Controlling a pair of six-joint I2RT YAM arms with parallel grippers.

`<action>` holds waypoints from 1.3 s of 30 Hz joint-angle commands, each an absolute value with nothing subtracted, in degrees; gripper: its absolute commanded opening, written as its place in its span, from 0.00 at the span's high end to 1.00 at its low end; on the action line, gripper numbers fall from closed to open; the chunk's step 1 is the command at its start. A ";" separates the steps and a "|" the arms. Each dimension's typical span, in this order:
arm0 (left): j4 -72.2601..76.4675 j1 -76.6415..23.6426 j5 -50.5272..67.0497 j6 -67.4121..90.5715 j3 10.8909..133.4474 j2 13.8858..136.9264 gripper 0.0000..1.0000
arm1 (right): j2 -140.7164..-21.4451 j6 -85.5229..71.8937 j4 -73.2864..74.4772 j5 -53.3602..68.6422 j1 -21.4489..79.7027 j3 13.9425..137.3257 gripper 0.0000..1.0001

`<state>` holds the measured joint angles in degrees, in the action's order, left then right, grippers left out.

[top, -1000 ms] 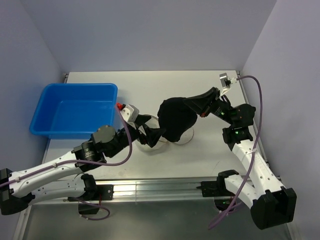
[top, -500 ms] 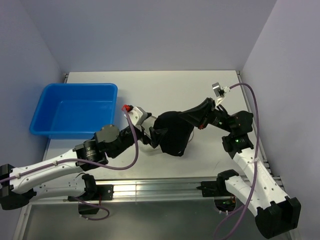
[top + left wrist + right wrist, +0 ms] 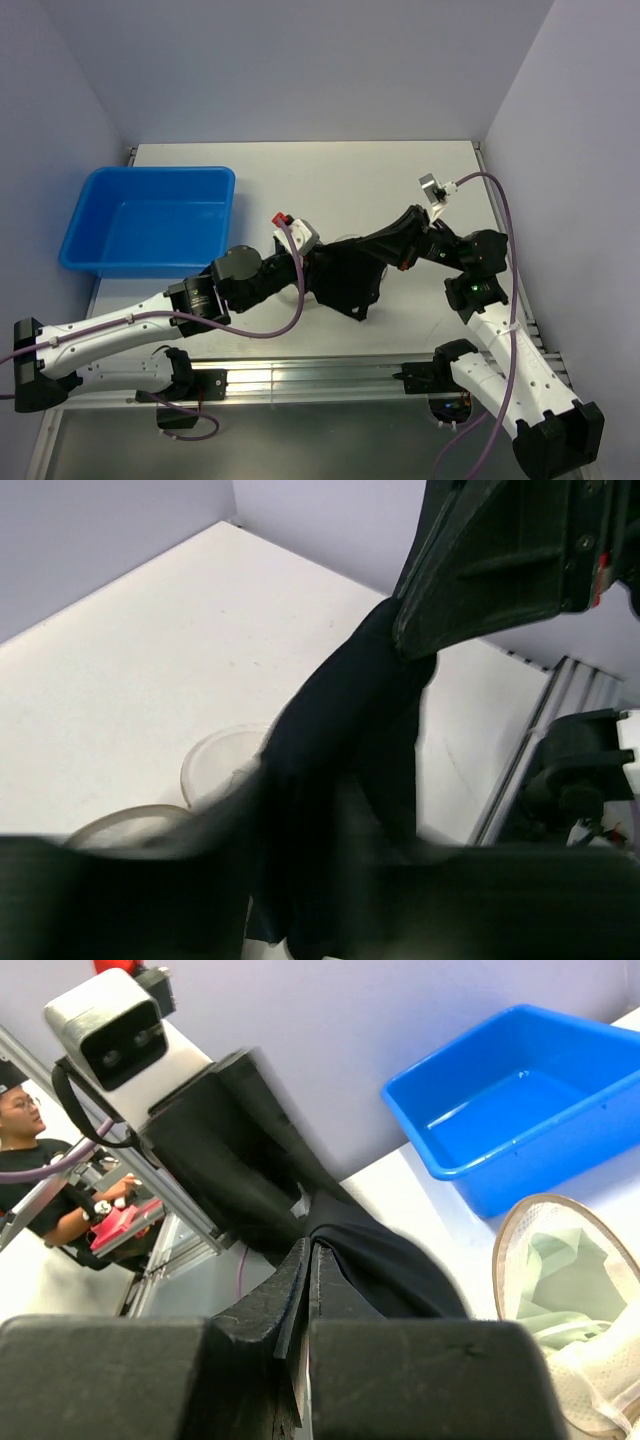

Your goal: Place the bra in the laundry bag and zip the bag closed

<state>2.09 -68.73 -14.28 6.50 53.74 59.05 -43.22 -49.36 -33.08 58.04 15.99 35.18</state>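
My right gripper point(image 3: 386, 247) is shut on a black cloth point(image 3: 350, 285) and holds it up over the middle of the table; in the right wrist view the jaws point(image 3: 308, 1245) pinch the cloth's point(image 3: 400, 1270) edge. My left gripper point(image 3: 312, 268) is pressed against the cloth's left side. In the left wrist view the cloth point(image 3: 340, 710) runs down between blurred fingers, so its grip is unclear. The laundry bag point(image 3: 515, 1222), white mesh with a tan rim, lies open below, with the pale bra point(image 3: 560, 1280) inside it. From above, the cloth hides the bag.
A big blue tub point(image 3: 150, 215) stands at the left of the table, seen too in the right wrist view point(image 3: 500, 1110). See-through round rims point(image 3: 215, 755) lie on the table beside the cloth. An aluminium rail point(image 3: 320, 375) runs along the near edge.
The right gripper has carried the black cloth left and lower. The left gripper has moved right, into the cloth, and its jaws have narrowed.
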 commanded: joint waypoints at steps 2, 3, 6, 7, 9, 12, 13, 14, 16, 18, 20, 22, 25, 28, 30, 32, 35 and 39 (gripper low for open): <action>5.10 -69.08 -13.61 5.36 53.96 57.39 0.93 | -41.93 -47.03 -31.73 58.01 16.52 35.16 1.00; 4.66 -69.08 -14.15 5.80 53.96 57.13 1.00 | -42.01 -46.06 -30.34 57.83 16.52 35.68 1.00; 4.83 -69.08 -14.94 6.68 52.56 55.29 1.00 | -42.01 -42.30 -23.25 56.69 16.44 37.95 0.98; 4.49 -69.08 -15.20 6.85 52.38 54.50 1.00 | -41.58 -41.06 -21.20 55.21 16.52 38.40 0.93; 2.47 -69.08 -15.64 7.90 52.38 53.79 1.00 | -39.82 -36.07 -12.11 52.31 16.44 40.67 0.66; 0.18 -69.08 -14.68 10.28 51.95 52.12 1.00 | -36.57 -26.39 3.65 43.97 16.61 45.52 0.29; 0.18 -69.08 -14.16 10.72 51.86 51.60 1.00 | -34.39 -24.80 5.78 42.29 16.79 46.14 0.22; -1.83 -69.08 -13.37 11.16 51.86 51.42 1.00 | -33.15 -23.48 6.84 39.14 17.14 46.49 0.13; -2.90 -69.08 -9.24 12.21 52.12 51.24 1.00 | -31.73 -21.80 5.37 38.67 18.10 45.44 0.07; -3.51 -69.08 -6.08 13.35 52.47 51.15 1.00 | -32.25 -20.66 4.22 42.60 18.19 45.70 0.05; -3.78 -69.08 -1.95 13.80 52.91 50.80 1.00 | -34.27 -20.48 2.30 47.18 18.63 45.79 0.02; -4.04 -69.08 -0.45 14.41 53.00 49.67 1.00 | -36.81 -21.18 0.26 52.63 20.29 45.88 0.02; -3.17 -69.08 -0.53 15.47 52.82 48.08 1.00 | -39.28 -18.03 3.15 52.57 23.72 47.46 0.00; -4.21 -69.08 -0.70 15.38 54.40 48.51 1.00 | -40.42 -14.86 6.41 51.50 28.29 47.55 0.00; -4.57 -69.08 -2.02 15.21 54.75 49.39 1.00 | -40.78 -14.68 6.85 52.56 30.84 47.02 0.00; -5.09 -69.08 -2.46 14.94 55.72 51.23 1.00 | -40.26 -14.94 6.59 51.42 32.34 45.89 0.00; -5.89 -69.08 -3.07 14.59 57.13 53.61 1.00 | -40.43 -15.47 5.54 49.67 33.49 44.83 0.04; -7.03 -68.82 -6.59 14.77 58.27 55.81 1.00 | -41.31 -13.98 10.37 44.58 33.75 46.40 0.04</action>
<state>-7.73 -68.82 -3.75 14.35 54.92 55.02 -41.10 -15.81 7.64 48.77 33.17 44.91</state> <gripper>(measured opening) 0.034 0.959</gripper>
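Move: The black bra is stretched between my hands. Its middle hangs about 4 cm to the right of my left hand, 1 cm back and 6 cm below, and from my right hand, which still holds it, about 5 cm left, 2 cm back and 8 cm below. On the table, some 25 cm below my left hand, the laundry bag's open pouch lies roughly 12 cm ahead and 5 cm left, its lid 13 cm ahead and 9 cm right. I finish shutting my left fingers on the near end of the bra and draw it back about 4 cm, turning some 10 degrees clockwise. My right hand opens wide, lets go and eases a little to the right, then comes back, left and down, about 5 cm each way, fingertips tipping down, until its open fingers straddle the bra again without closing. ##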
